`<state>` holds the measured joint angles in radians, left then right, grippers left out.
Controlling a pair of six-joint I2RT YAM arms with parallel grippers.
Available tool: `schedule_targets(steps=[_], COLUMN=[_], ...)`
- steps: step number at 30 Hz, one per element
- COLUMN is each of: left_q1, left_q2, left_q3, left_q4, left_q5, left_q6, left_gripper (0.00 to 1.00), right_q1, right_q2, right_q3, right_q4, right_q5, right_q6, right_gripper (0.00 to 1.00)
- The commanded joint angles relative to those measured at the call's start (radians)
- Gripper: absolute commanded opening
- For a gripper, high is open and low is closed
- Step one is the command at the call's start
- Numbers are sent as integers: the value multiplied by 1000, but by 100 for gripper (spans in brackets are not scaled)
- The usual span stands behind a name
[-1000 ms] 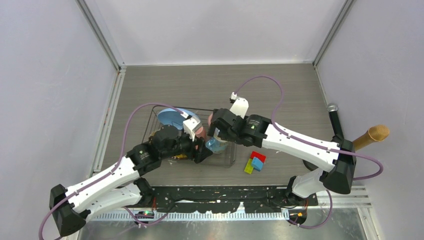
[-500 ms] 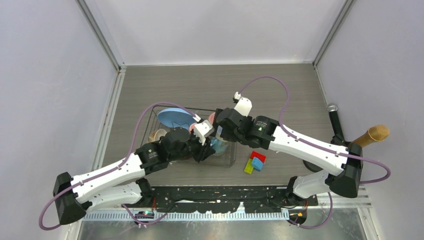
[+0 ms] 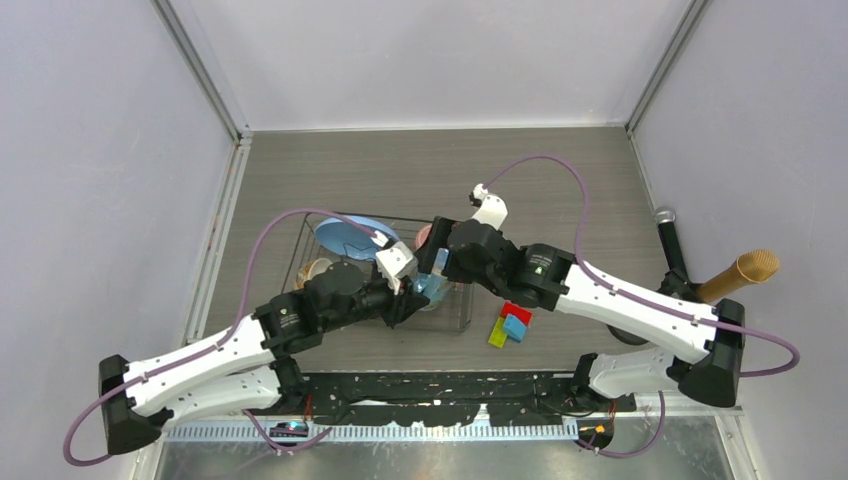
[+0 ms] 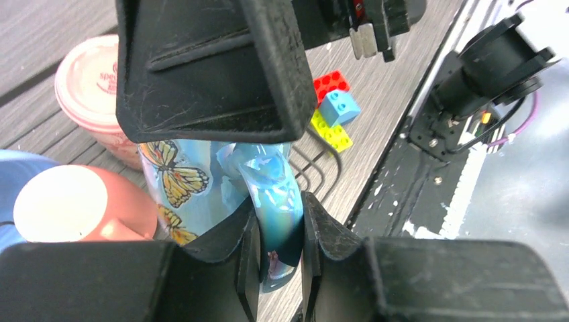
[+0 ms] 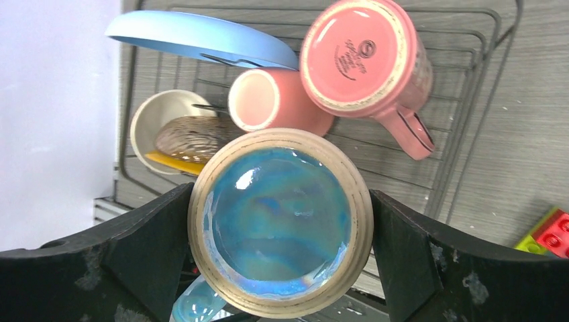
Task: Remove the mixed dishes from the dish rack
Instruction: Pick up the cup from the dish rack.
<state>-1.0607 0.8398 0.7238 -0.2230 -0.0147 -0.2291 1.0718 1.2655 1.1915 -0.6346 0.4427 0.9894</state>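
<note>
The blue mug (image 5: pixel 278 221) hangs upside down, base toward the right wrist camera, over the dish rack (image 3: pixel 462 322). My right gripper (image 5: pixel 280 221) spans its body, and both wide-set fingers press its sides. My left gripper (image 4: pixel 280 208) is shut on the mug's handle (image 4: pixel 272 191), with a pad touching each side. In the rack below are the light blue plate (image 5: pixel 194 33), the speckled pink mug (image 5: pixel 359 57), the salmon mug (image 5: pixel 268 100) and the cream bowl (image 5: pixel 158 121). The yellow patterned plate (image 5: pixel 191 137) rests in the bowl.
Red, blue and yellow blocks (image 3: pixel 512 325) lie on the table just right of the rack. A black stick with a grey tip (image 3: pixel 668 240) and a tan cylinder (image 3: pixel 745 272) stand at the right edge. Walls close in on the left, back and right.
My left gripper has closed from wide open onto the blue mug's handle. The right gripper has stayed around the mug's body, and its arm has shifted slightly right.
</note>
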Motion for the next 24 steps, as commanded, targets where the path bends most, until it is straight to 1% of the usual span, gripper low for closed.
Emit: schedule_targets(steps=[1,2,3,5,10,16,20,23,24], left_q1=[18,18,19,18,18,18,18,18,18], left_q2=[-86,-95,-101,-109,-103,-86,-75,-70,-68], left_q3=[8,8,8,10,27,49,70,84,92], left_q4=[115,116,118,117,104,99,91,91,90], left_q5=[-131,-130,-126,-121,-114,-129,-123,-134,-145], left_q6=[-101,-111,-119,-136,-153,-166,-190,-237,-257], left_gripper=[0,0,0,0,0,0,0,0,0], right_q1=[2,2,1,0,1,0,0,0,0], right_q2=[-151,-181,-194,-230,-281,-304,-332,-351,-354], right_q3=[-32,-41,-56,-72,-81,-77,-96,-113,-132], right_q4=[158,190,222,251,247,164,141,169,214], right_q5=[-5,-7,-10,-1,57,163,217,207,177], right_q6=[-50,-65,-76,-103,-120,-47,-44,-99,-128], right_gripper=[91,93,97,99,99,99,99,99,99])
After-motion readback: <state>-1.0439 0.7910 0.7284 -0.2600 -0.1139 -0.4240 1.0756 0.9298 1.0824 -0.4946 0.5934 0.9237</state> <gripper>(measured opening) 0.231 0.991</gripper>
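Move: Between the right hand's wide-open fingers sits the blue cup, its middle practically at that hand's point. The left hand already grips its handle, the cup body lying about 4 cm ahead and 2 cm to the right, at the same height. The large pink cup is some 7 cm ahead of the right hand, 1 cm to its right and 9 cm below; the small pink cup is roughly 3 cm ahead, 8 cm left and 10 cm below. Rising together by about 5 cm, both hands carry the cup up, the left keeping its pinch on the handle. Then they part: the left sinks back some 4 cm, easing slightly forward and left with a small counter-clockwise turn, while the right, fingers still wide open, climbs on and draws off right, away from the cup, tilting its fingertips up. ##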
